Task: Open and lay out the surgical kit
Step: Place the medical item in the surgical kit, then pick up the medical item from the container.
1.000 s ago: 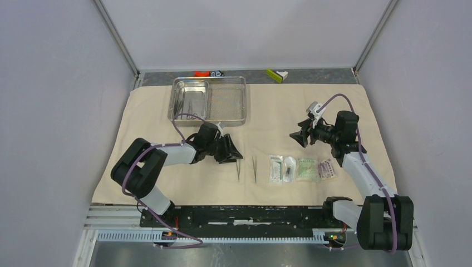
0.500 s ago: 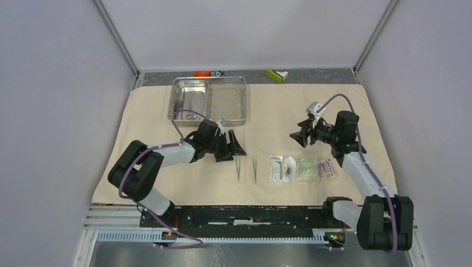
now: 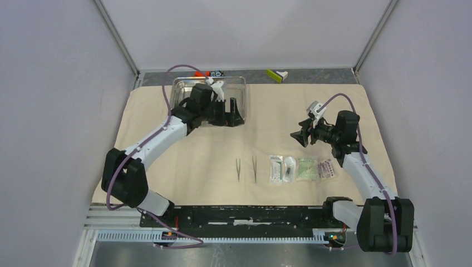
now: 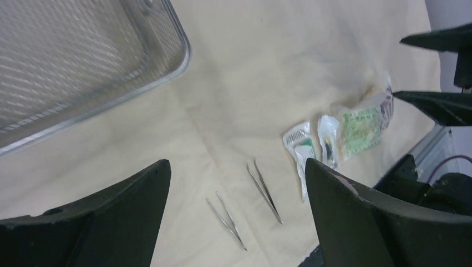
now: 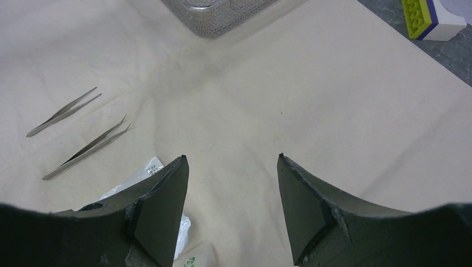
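Note:
The beige cloth wrap (image 3: 278,111) lies spread flat over the table. At its far side stands the steel tray (image 3: 236,79), and my left gripper (image 3: 236,113) hangs open and empty over the tray's near right corner. The arm covers part of the smaller inner tray (image 3: 182,100). Two thin tweezers (image 3: 238,168) (image 3: 254,168) lie side by side near the front, also seen in the left wrist view (image 4: 227,213) (image 4: 264,191). Right of them is a row of sealed packets (image 3: 300,168). My right gripper (image 3: 295,136) is open and empty above the cloth, behind the packets.
A yellow-green and white block (image 3: 276,74) and small orange and black pieces (image 3: 207,73) lie on the grey strip behind the cloth. The black base rail (image 3: 239,214) runs along the front edge. Grey walls close in both sides.
My left arm has swung from beside the tweezers out to the tray, and its jaws have spread wider. The right arm has not moved.

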You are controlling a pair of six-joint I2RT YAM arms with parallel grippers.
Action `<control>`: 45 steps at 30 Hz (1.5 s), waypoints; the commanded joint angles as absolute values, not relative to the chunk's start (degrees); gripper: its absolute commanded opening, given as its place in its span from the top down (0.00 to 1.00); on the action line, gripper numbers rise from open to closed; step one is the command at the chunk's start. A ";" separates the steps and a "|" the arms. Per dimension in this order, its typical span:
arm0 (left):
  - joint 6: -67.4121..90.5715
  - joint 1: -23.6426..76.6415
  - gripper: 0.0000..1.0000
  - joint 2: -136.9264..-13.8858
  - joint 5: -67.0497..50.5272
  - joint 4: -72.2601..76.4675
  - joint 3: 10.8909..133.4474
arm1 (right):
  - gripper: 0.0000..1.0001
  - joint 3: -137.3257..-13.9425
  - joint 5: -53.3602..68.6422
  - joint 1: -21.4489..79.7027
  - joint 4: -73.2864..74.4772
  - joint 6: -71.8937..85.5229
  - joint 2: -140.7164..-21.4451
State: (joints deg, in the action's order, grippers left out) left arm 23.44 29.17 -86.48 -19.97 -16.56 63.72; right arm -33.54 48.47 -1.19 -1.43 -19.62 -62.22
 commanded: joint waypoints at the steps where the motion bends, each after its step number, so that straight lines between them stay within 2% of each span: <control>1: 11.09 23.80 0.02 -85.85 -14.09 -27.13 72.09 | 0.34 -36.27 47.64 -1.32 -1.01 -20.68 -62.24; 7: 3.91 14.41 0.04 -93.76 -12.06 -32.82 81.48 | 0.33 -37.29 47.42 -1.32 1.79 -22.64 -62.85; 13: -4.44 9.41 0.18 -106.10 -8.58 -40.28 93.02 | 0.33 -38.99 47.20 -1.45 5.16 -25.36 -64.19; 15: -6.61 8.18 0.22 -109.90 -6.39 -41.36 96.17 | 0.33 -39.56 47.20 -1.44 6.48 -26.55 -64.69; 24: -16.45 6.94 0.29 -124.24 7.13 -46.27 110.93 | 0.34 -41.21 48.09 -1.49 10.17 -29.49 -68.06; 27: -17.87 6.73 0.36 -127.84 8.76 -47.81 115.04 | 0.34 -41.63 48.32 -1.51 10.86 -30.00 -69.03; 32: -19.79 6.31 0.45 -131.22 11.29 -48.34 117.33 | 0.34 -42.01 48.52 -1.49 11.60 -30.59 -70.12; 45: -20.90 4.96 0.55 -134.93 12.56 -48.34 118.89 | 0.35 -41.95 49.02 -1.52 11.73 -30.74 -70.45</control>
State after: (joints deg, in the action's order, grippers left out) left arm -18.31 5.45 -134.02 11.40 -48.12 115.96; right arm -39.59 47.59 -1.26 12.10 -29.91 -70.46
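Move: The loose tweezers in the left compartment of the metal tray lie about 20 cm ahead of the left hand, 27 cm to its left and 14 cm below. The scissors lie some 5 cm to the right of those tweezers and level with them; the mesh half of the tray is about 24 cm ahead of the left hand, 5 cm left. From the right hand, the tray tweezers are some 22 cm ahead and 48 cm left. The left hand arcs some 25 cm left and 20 forward, then down to the tweezers, half-closing; right hand sinks. ##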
